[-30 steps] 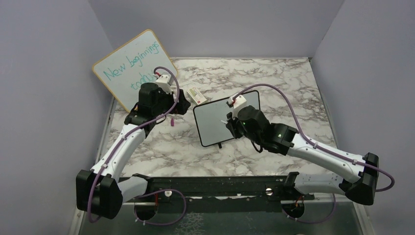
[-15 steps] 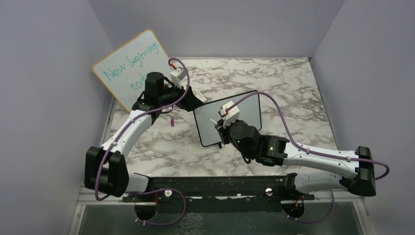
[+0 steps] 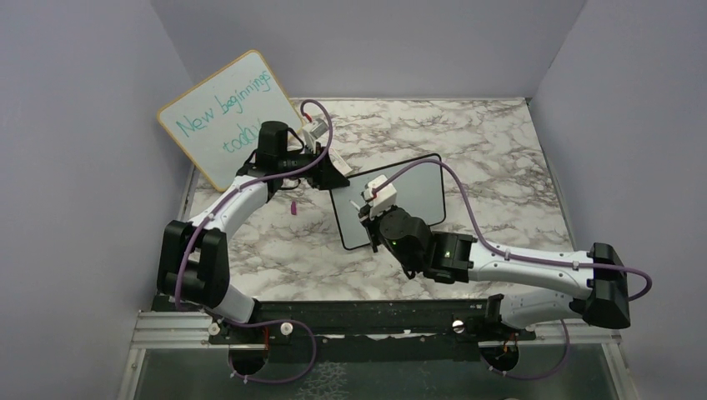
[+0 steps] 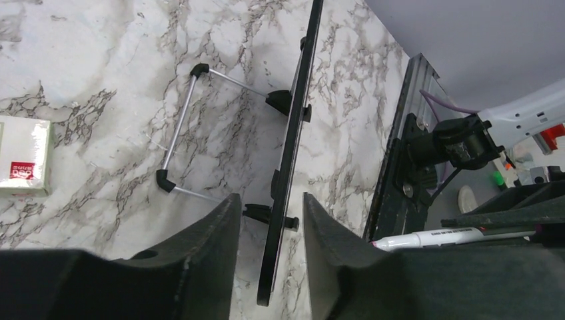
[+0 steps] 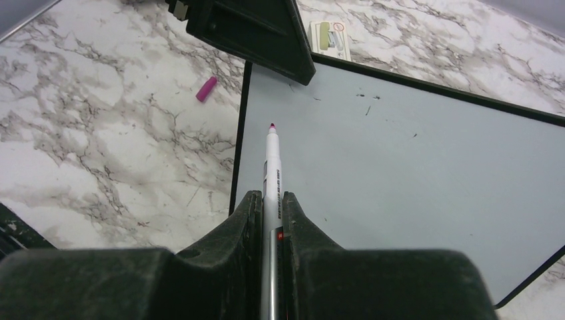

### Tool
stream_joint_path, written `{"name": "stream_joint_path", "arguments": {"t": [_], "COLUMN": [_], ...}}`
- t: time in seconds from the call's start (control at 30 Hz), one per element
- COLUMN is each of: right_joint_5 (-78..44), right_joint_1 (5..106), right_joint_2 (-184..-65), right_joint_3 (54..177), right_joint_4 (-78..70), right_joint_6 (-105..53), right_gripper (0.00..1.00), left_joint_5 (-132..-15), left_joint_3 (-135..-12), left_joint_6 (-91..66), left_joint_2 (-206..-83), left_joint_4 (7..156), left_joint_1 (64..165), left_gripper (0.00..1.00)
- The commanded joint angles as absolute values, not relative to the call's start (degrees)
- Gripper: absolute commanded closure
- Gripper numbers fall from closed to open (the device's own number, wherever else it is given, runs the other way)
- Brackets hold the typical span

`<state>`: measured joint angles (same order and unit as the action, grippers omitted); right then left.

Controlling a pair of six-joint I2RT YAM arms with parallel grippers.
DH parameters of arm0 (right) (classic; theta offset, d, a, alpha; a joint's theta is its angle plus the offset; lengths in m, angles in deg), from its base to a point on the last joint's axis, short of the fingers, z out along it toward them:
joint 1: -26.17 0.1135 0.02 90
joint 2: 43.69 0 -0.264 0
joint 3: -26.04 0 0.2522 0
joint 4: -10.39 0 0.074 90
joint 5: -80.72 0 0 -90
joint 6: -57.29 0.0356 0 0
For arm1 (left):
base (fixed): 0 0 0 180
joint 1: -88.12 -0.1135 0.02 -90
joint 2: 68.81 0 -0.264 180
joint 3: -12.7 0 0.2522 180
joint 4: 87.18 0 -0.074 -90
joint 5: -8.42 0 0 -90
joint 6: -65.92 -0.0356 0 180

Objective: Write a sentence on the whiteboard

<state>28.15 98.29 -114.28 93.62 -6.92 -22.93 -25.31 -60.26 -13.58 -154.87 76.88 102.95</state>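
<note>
The small black-framed whiteboard stands tilted at mid-table. Its face carries only a few dark specks, and no sentence is in view. My left gripper straddles its upper left corner. In the left wrist view the board's thin black edge runs between the jaws of the left gripper with a gap on each side, so it is open. My right gripper is shut on a white marker, whose pink tip points at the board's upper left area, just inside the frame.
A larger wood-framed board with teal writing leans against the left wall. A pink marker cap lies on the marble left of the whiteboard. A small white packet lies behind it. The wire stand props the whiteboard from behind.
My left arm has swung right to the whiteboard's upper left corner and its jaws have narrowed around the edge. The right arm has carried the marker toward the board's left side.
</note>
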Motion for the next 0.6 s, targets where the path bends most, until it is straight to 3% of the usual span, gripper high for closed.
{"name": "stream_joint_path", "arguments": {"t": [0.0,0.33,0.57], "right_joint_5": [30.8,33.9,35.9], "right_joint_1": [98.9,99.6,100.4], "right_joint_2": [-115.8,-118.8,-120.6], "right_joint_3": [93.7,95.1,95.7], "right_joint_4": [-3.9,-1.0,0.7], "right_joint_6": [-24.7,-26.8,-27.0], "right_gripper": [1.00,1.00,1.00], "left_joint_5": [-20.2,-18.2,-19.6], "left_joint_3": [-61.7,-59.2,-55.5], "left_joint_6": [-13.9,-13.5,-15.0], "left_joint_2": [-155.8,-155.4,-152.7], "left_joint_4": [78.8,81.5,82.6], "left_joint_1": [102.1,101.3,101.3], "left_gripper": [0.66,1.00,1.00]}}
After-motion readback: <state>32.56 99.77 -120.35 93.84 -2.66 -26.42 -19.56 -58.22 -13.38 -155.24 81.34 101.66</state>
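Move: The whiteboard's upper left corner is already between my open left fingers, its tip about 2 cm left of my hand point. The board's middle is about 12 cm right, 2 cm ahead and 9 cm below. On the table some 20 cm below lie the magenta cap, about 14 cm left and 6 cm ahead, and the white box, 20 cm ahead and 2 cm left. From my right hand, which holds the marker, the writing spot is roughly 11 cm ahead, 4 cm left and 5 cm lower. I shut my left fingers on the upper left corner of the whiteboard, pinching its frame from front and back while that hand eases back under a centimetre. Meanwhile my right hand keeps its grip on the marker and sinks about 2 cm, drifting a little over 1 cm left and slightly forward, so the tip closes in on the board face without reaching it yet. ##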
